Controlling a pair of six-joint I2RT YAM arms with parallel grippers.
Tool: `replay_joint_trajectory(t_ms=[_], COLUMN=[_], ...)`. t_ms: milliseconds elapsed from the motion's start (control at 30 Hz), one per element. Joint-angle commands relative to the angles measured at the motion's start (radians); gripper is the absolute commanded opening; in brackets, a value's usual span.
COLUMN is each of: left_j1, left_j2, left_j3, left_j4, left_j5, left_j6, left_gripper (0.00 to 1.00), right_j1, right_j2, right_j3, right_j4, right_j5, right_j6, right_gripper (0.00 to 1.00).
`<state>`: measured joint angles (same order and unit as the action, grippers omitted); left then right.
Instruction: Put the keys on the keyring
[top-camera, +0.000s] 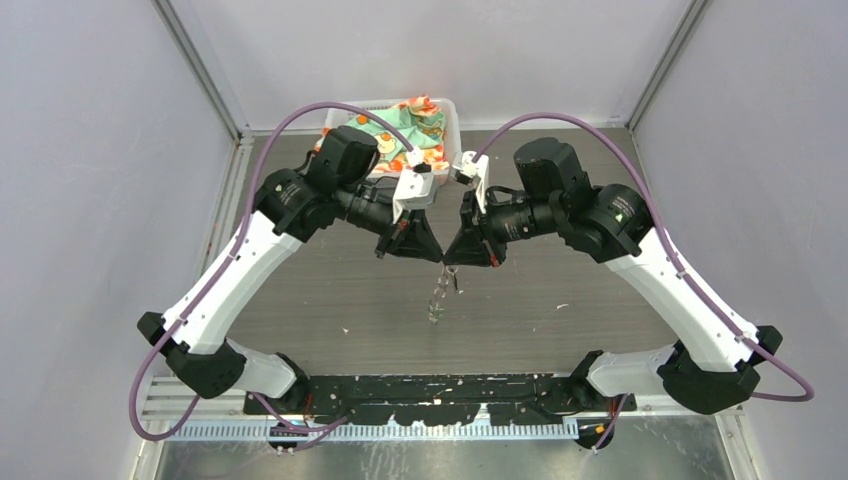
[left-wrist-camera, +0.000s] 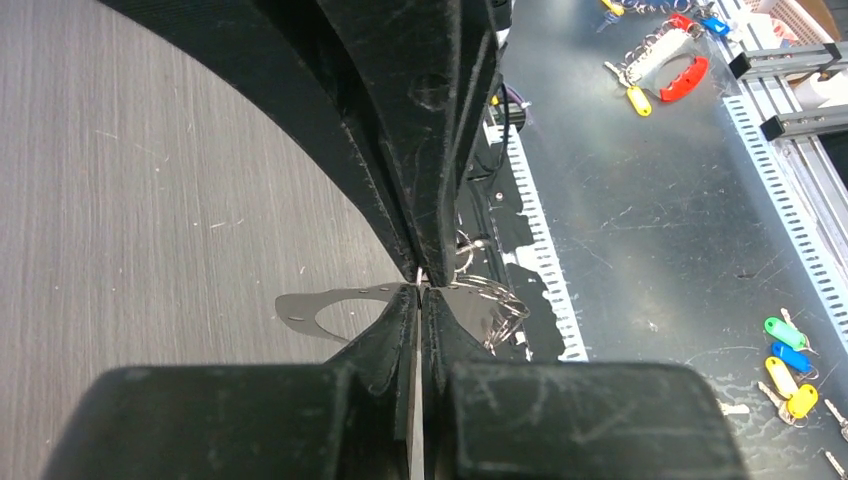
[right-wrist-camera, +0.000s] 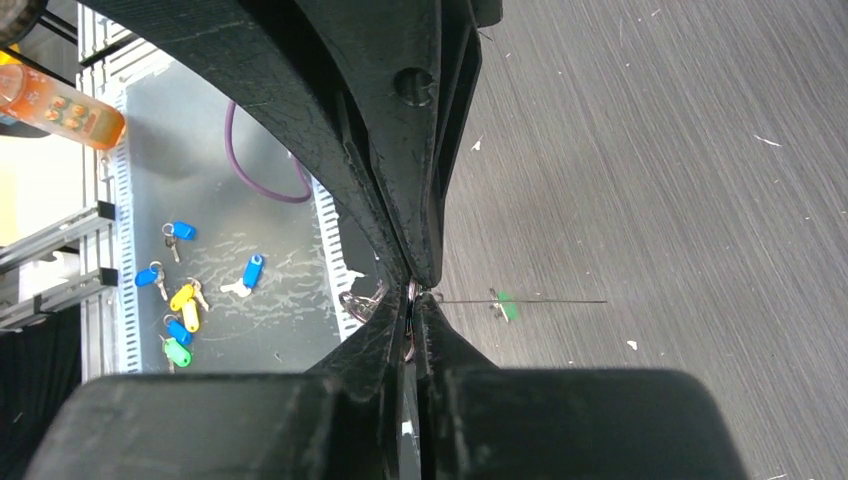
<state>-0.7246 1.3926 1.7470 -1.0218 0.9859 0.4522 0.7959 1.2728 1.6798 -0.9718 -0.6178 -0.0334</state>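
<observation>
My left gripper (top-camera: 432, 252) (left-wrist-camera: 418, 285) and right gripper (top-camera: 452, 255) (right-wrist-camera: 412, 292) meet tip to tip above the middle of the table. Both are shut. The left one pinches the keyring (left-wrist-camera: 320, 305), a thin flat grey loop with small holes that sticks out sideways from its tips. In the right wrist view the keyring (right-wrist-camera: 560, 301) is edge-on, a fine line, with a green-headed key (right-wrist-camera: 503, 305) on it. A thin wire shows between the right pads. A shiny bunch of wire rings (top-camera: 438, 295) (left-wrist-camera: 492, 305) hangs under the tips.
A white basket (top-camera: 452, 112) with patterned cloth stands at the back, behind the arms. Below the table's near edge, a metal floor holds spare keys with coloured tags (left-wrist-camera: 788, 362) (right-wrist-camera: 178, 310). An orange bottle (right-wrist-camera: 60, 112) lies at the floor's outer rail.
</observation>
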Motion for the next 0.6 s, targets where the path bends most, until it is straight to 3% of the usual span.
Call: replay_joint_trajectory(t_ms=[0,67,167,300,567], left_j1=[-0.004,0.009,0.052,0.096,0.097], left_j2=[-0.009,-0.029,-0.085,-0.155,-0.201], left_j3=[-0.01,-0.04,-0.138,-0.261,-0.342], left_j4=[0.046,0.106,0.307,0.629,0.812], left_j5=[-0.015,-0.019,0.005,0.022,0.027], left_j6=[-0.002,-0.067,-0.238,-0.493,-0.624], left_gripper=[0.0,0.0,0.0,0.0,0.0], right_j1=[0.006,0.004,-0.007,-0.015,-0.016], right_j2=[-0.031,-0.083,-0.188,-0.29,-0.406], right_j3=[0.014,-0.037,-0.139,-0.247,-0.448], right_j4=[0.121,0.186,0.299,0.373,0.551], right_j5=[0.024,0.096,0.189,0.243,0.331], right_j6=[0.053,0.1,0.158,0.231,0.409], right_gripper=[0.17,0.36,0.48,0.5,0.5])
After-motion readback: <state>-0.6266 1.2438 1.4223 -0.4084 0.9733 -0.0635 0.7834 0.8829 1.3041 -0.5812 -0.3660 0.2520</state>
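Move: The split ring is pinched between both grippers' tips, practically at each hand point, with nothing left to cross for either hand. From the right hand the metal collar hangs some 7 cm below and about 2 cm ahead, about level sideways. The black fob dangles some 4 cm below, about 1 cm to its right and level ahead; the green tag is roughly 10 cm below, 2 cm ahead and 2 cm right. Right fingers open off the ring, withdrawing about 5 cm right and up; left carries it 4 cm forward. ##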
